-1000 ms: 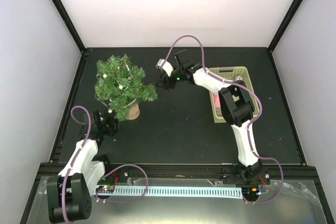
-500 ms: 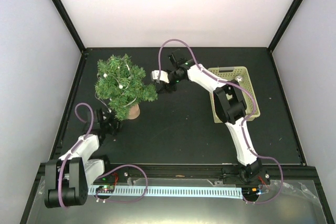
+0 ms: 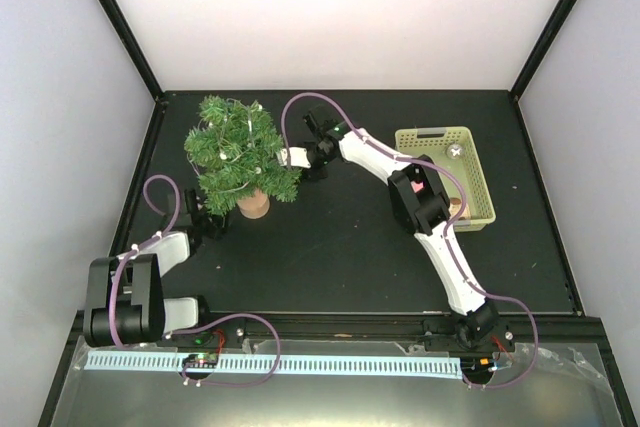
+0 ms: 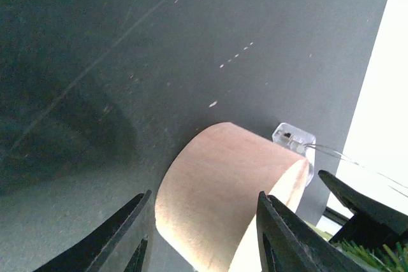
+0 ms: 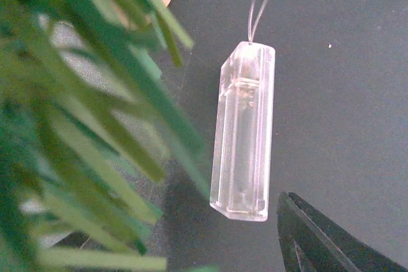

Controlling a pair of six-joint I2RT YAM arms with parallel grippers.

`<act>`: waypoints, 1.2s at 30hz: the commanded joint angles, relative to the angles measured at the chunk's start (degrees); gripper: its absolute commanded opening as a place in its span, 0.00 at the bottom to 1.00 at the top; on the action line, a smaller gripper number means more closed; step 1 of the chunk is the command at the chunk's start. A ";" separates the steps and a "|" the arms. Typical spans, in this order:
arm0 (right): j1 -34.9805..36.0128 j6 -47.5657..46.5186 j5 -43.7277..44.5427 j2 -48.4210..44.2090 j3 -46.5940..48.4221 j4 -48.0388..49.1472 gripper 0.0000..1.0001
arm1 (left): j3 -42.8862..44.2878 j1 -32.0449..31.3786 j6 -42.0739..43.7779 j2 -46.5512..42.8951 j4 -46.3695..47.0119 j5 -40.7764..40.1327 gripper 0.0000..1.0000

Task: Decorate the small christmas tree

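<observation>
The small christmas tree point(image 3: 238, 150) stands at the left on its round light-wood base point(image 3: 252, 206), with a wire of small white lights point(image 3: 222, 154) strung through its needles. My left gripper point(image 3: 207, 215) reaches in from the left. In the left wrist view the gripper point(image 4: 204, 197) has its jaws part open, with the base point(image 4: 223, 189) just beyond them. My right gripper point(image 3: 316, 158) is beside the tree's right branches. In the right wrist view one dark finger point(image 5: 319, 240) shows, apart from the clear plastic box point(image 5: 244, 133) on the light wire; needles point(image 5: 83, 132) hide the other finger.
A pale green lattice basket point(image 3: 440, 133) sits at the right with a silver ball point(image 3: 455, 150) and a pink item point(image 3: 417, 192) inside. The right arm point(image 3: 420, 202) crosses over it. Black frame posts border the black table point(image 3: 340, 247).
The right gripper has come down and now sits against the tree. The left gripper has moved in towards the base. The tree has shifted and looks more upright.
</observation>
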 commanded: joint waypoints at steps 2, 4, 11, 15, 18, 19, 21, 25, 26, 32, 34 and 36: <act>0.82 -0.17 2.70 0.93 1.81 0.87 0.60 | 2.65 0.60 2.08 -0.07 0.18 -1.92 0.45; 1.56 -0.26 3.79 1.27 1.79 1.05 0.59 | 2.38 0.60 1.96 -0.56 -0.32 -2.07 0.45; 2.10 4.94 9.25 4.00 5.32 4.53 0.50 | 1.16 0.61 1.96 -1.49 -1.20 -2.04 0.45; 2.19 4.93 9.47 4.00 5.07 4.75 0.48 | 0.66 0.60 2.01 -1.95 -1.50 -2.00 0.45; 2.20 4.12 8.97 3.24 3.92 4.31 0.42 | 0.43 0.59 1.88 -2.32 -1.73 -2.06 0.45; 2.20 4.06 9.00 3.13 3.64 4.33 0.39 | 0.35 0.64 1.90 -2.42 -1.85 -2.09 0.45; 2.16 4.40 8.76 2.91 3.47 4.34 0.34 | 0.26 0.60 1.92 -2.79 -1.99 -2.29 0.45; 1.89 5.77 7.54 1.39 1.56 5.55 0.19 | 0.09 0.62 1.96 -3.34 -2.48 -2.35 0.45; 1.67 6.61 7.00 0.74 0.73 6.24 0.17 | 0.08 0.61 2.08 -3.42 -2.56 -2.43 0.45; -1.73 18.52 1.46 -5.32 -2.87 8.28 0.10 | -0.19 0.76 2.10 -4.11 -3.30 -2.61 0.46; -2.38 20.86 -0.11 -8.40 -6.30 9.30 0.10 | -0.28 0.71 1.97 -4.11 -3.23 -2.37 0.46; -2.54 21.67 -1.40 -11.92 -11.05 11.24 0.11 | -0.15 0.76 2.06 -4.28 -3.21 -2.05 0.46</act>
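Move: The clear battery box lies below the right fingers, its middle some 2 cm ahead, 4 cm to the left and 2 cm lower. The tree's wooden base stands about 6 cm back and 10 cm left of this hand, roughly at its height, with the green crown some 17 cm above that base. For the left gripper the base is about 5 cm ahead and 5 cm right; the battery box is roughly 13 cm ahead and 11 cm right. Ease the right gripper about 2 cm forward, a touch left and down beside the lowest branches, then stop and close the fingers on the near end of the battery box. Keeping the pinch, draw back to the right and up, some 2.5 cm across and 2 cm high, turning roughly 10 degrees clockwise. Hold the left gripper, half open, practically still at the tree's base. ##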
